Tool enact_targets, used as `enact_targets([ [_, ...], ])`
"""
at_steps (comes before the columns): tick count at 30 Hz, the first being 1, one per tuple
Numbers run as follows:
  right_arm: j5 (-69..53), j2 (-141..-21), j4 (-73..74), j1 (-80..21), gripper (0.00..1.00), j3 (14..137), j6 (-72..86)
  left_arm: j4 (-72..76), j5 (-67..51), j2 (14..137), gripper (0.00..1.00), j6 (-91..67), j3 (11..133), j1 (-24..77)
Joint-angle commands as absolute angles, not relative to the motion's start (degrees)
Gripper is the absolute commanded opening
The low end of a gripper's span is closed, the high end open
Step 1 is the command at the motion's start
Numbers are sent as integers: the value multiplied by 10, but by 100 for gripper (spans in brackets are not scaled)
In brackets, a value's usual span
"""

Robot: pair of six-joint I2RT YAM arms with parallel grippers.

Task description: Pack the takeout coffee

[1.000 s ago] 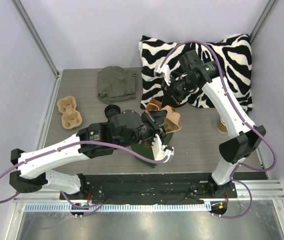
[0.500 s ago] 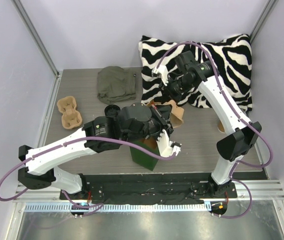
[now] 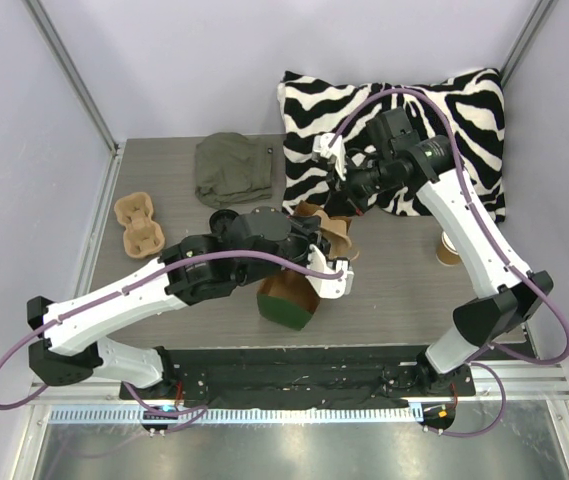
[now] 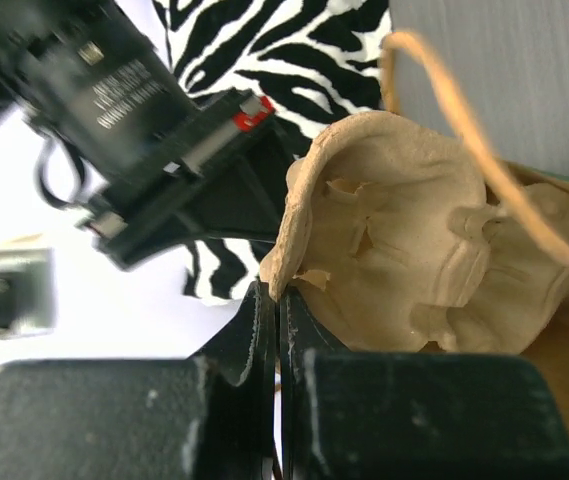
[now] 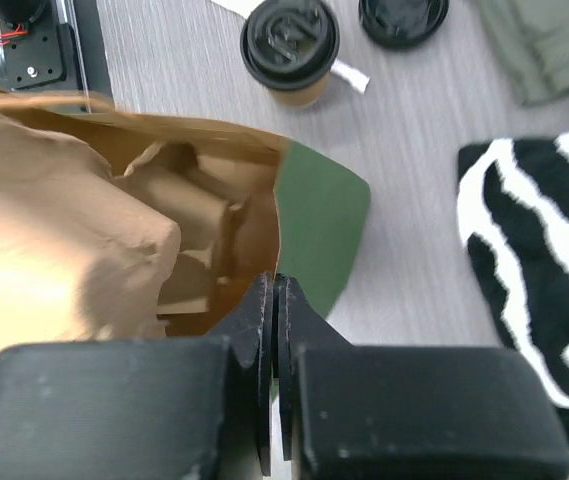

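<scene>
The takeout coffee, a tan cup with a black lid, stands on the table beyond the green bag; in the top view the left arm hides it. My right gripper is shut on the bag's rim, and the bag's brown inside faces it. My left gripper is shut on the edge of a tan pulp cup tray, holding it at the bag's mouth. From above, the bag sits at centre front, with the tray behind it and the right gripper just past that.
A loose black lid lies left of the bag. A second pulp tray sits at the far left, and a green cloth at the back. A zebra pillow fills the back right. An open tan cup stands on the right.
The left wrist has swung and drawn the tray slightly back and left. The right arm has shifted rightward. The bag has tipped, so its brown inside now shows from above.
</scene>
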State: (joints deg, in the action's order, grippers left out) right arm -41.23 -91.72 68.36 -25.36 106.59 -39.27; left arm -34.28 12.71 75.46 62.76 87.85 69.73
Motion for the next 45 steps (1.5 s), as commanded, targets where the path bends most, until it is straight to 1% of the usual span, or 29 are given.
enact_targets([
  [1,-445,-886,651,-257,1,1064,-434,-304,139,729,0,539,853,693],
  [11,-461,-914,710,-258,1,1112,-485,-318,148,725,0,550,842,693],
  [16,-457,-901,714,-272,1,1100,-501,-317,163,706,0,469,817,684],
  [20,-446,-894,713,-284,1,1084,-512,-286,173,693,0,452,795,679],
  [23,-442,-892,712,-289,1,1085,-515,-298,171,696,0,452,795,679],
  [26,-440,-892,713,-294,1,1090,-517,-313,143,690,0,467,777,677],
  [29,-440,-895,713,-295,1,1095,-521,-332,90,686,0,477,759,677],
  [31,-440,-896,715,-298,1,1097,-522,-339,80,693,0,478,761,677],
  [38,-432,-899,721,-304,1,1099,-524,-348,104,725,0,446,767,678],
  [45,-418,-896,719,-313,1,1100,-522,-421,121,777,0,399,813,676],
])
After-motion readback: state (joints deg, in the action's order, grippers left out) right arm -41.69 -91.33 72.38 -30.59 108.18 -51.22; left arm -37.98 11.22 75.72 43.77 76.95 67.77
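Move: The bag's middle lies some 22 cm below the left hand, about 4 cm back and 4 cm to its left; the lidded cup stands about 17 cm left, 3 cm back, and the loose black lid about 20 cm left, 3 cm ahead, both well over 30 cm below. From the right hand, already pinching the rim, the bag's middle is about 9 cm back, 5 cm left and 14 cm down. Left lowers its carrier about 10 cm deeper into the bag, right drawing the pinched rim back and left. ##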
